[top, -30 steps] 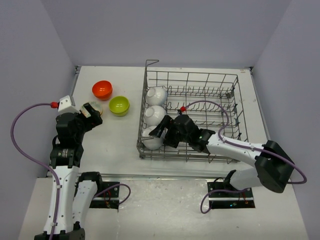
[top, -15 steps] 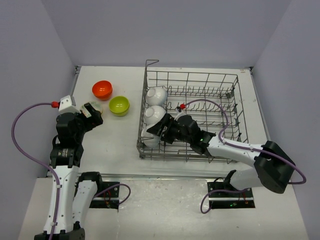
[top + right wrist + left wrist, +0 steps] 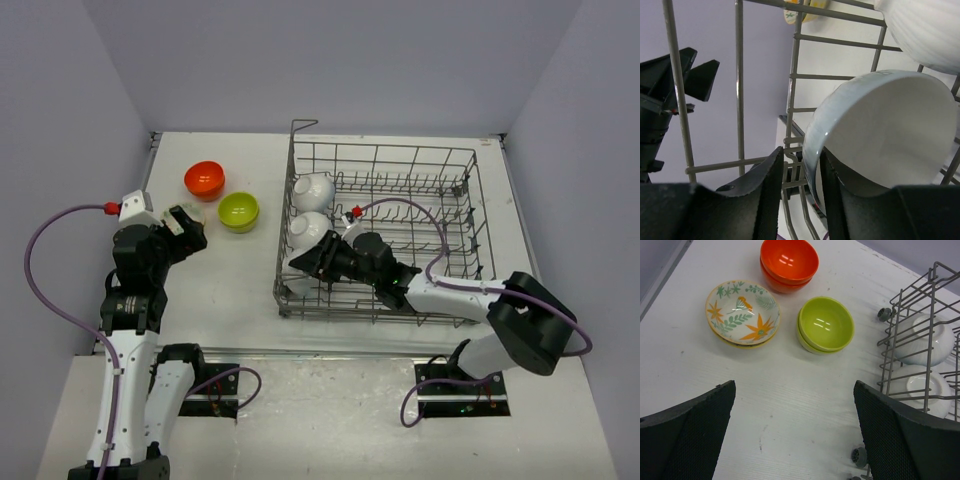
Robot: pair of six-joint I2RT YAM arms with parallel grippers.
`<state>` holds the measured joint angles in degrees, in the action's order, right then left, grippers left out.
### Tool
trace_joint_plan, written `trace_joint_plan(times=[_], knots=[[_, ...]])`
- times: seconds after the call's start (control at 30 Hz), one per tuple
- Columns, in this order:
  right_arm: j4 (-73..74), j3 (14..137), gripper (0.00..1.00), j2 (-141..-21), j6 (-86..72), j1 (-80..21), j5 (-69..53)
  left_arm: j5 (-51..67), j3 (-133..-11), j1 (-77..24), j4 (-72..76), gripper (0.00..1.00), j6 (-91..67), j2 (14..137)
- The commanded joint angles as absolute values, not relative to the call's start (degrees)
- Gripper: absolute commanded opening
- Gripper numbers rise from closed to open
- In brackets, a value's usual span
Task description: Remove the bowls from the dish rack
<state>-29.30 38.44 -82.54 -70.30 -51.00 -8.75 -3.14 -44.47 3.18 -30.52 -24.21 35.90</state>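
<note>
The grey wire dish rack (image 3: 400, 215) holds three white bowls in its left column: far (image 3: 313, 188), middle (image 3: 308, 228) and near (image 3: 295, 280). My right gripper (image 3: 303, 262) reaches inside the rack to the near one. In the right wrist view its narrowed jaws (image 3: 800, 152) straddle that bowl's rim (image 3: 890, 130). One finger (image 3: 832, 170) lies inside against the wall. The outer finger (image 3: 767, 185) stands a small gap off. My left gripper (image 3: 190, 222) is open and empty (image 3: 795, 385) above the table, left of the rack.
On the table left of the rack (image 3: 900, 330) stand stacked orange bowls (image 3: 789, 260), stacked green bowls (image 3: 826, 322) and stacked patterned bowls (image 3: 742, 312). Rack wires (image 3: 740, 75) close in around my right gripper. The middle white bowl (image 3: 925, 35) sits just beyond it.
My right gripper has moved left along the rack's near row onto the near white bowl's rim. The left arm has not moved.
</note>
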Motion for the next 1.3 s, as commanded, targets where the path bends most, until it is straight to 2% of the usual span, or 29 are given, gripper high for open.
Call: trace_joint_plan(times=[0.0, 0.13, 0.27, 0.5, 0.53, 0.57, 0.7, 1.27], knots=[[-36.12, 38.14, 0.35, -83.14, -69.70, -51.15, -10.11, -2.11, -45.88, 2.81, -28.74, 1.00, -22.50, 35.95], [-37.35, 37.09, 0.27, -82.71, -70.14, -51.15, -9.84, -2.20, -45.88, 2.81, -28.65, 1.00, -22.50, 36.04], [-37.53, 36.91, 0.03, -82.70, -69.61, -51.24, -9.93, -2.11, -45.97, 2.72, -28.74, 1.00, -22.41, 36.12], [-29.72, 41.39, 0.10, -86.66, -69.87, -51.33, -12.74, -2.02, -45.97, 2.72, -28.65, 1.00, -22.41, 36.21], [-30.06, 41.22, 0.08, -87.27, -69.87, -51.24, -12.83, -2.02, -45.97, 2.72, -28.74, 1.00, -22.41, 36.21], [-31.71, 40.18, 0.00, -87.45, -70.57, -51.24, -13.09, -2.02, -46.05, 2.72, -28.65, 1.00, -22.41, 36.12], [-34.19, 38.50, 0.00, -86.14, -71.63, -51.24, -12.83, -2.11, -45.97, 2.72, -28.65, 1.00, -22.41, 36.30], [-39.65, 34.10, 0.00, -66.81, -58.63, -48.96, -8.09, -0.27, -48.95, 2.81, -29.00, 1.00, -23.29, 36.04]])
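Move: Around the rim of the nearest white bowl the right hand's half-open fingers already sit; the bowl's middle is about 5 cm below this hand and 1 cm to its left. The middle white bowl stands some 11 cm ahead of the hand, the far white bowl about 20 cm ahead, both at much the same depth; the rack's left side is about 5 cm to its left. From the left hand, the nearest bowl is roughly 24 cm right, 4 cm back and 12 cm lower. Closing on the upper rim of the nearest white bowl, the right fingers pinch it nearly shut while the hand eases about 1 cm left and down. Keeping that pinch, the hand then reverses and rises ever faster, some 6 cm up from its start and 3 cm to the right, drawing the bowl up beside the rack's left side as the fingertips tilt upward about 15 degrees. ##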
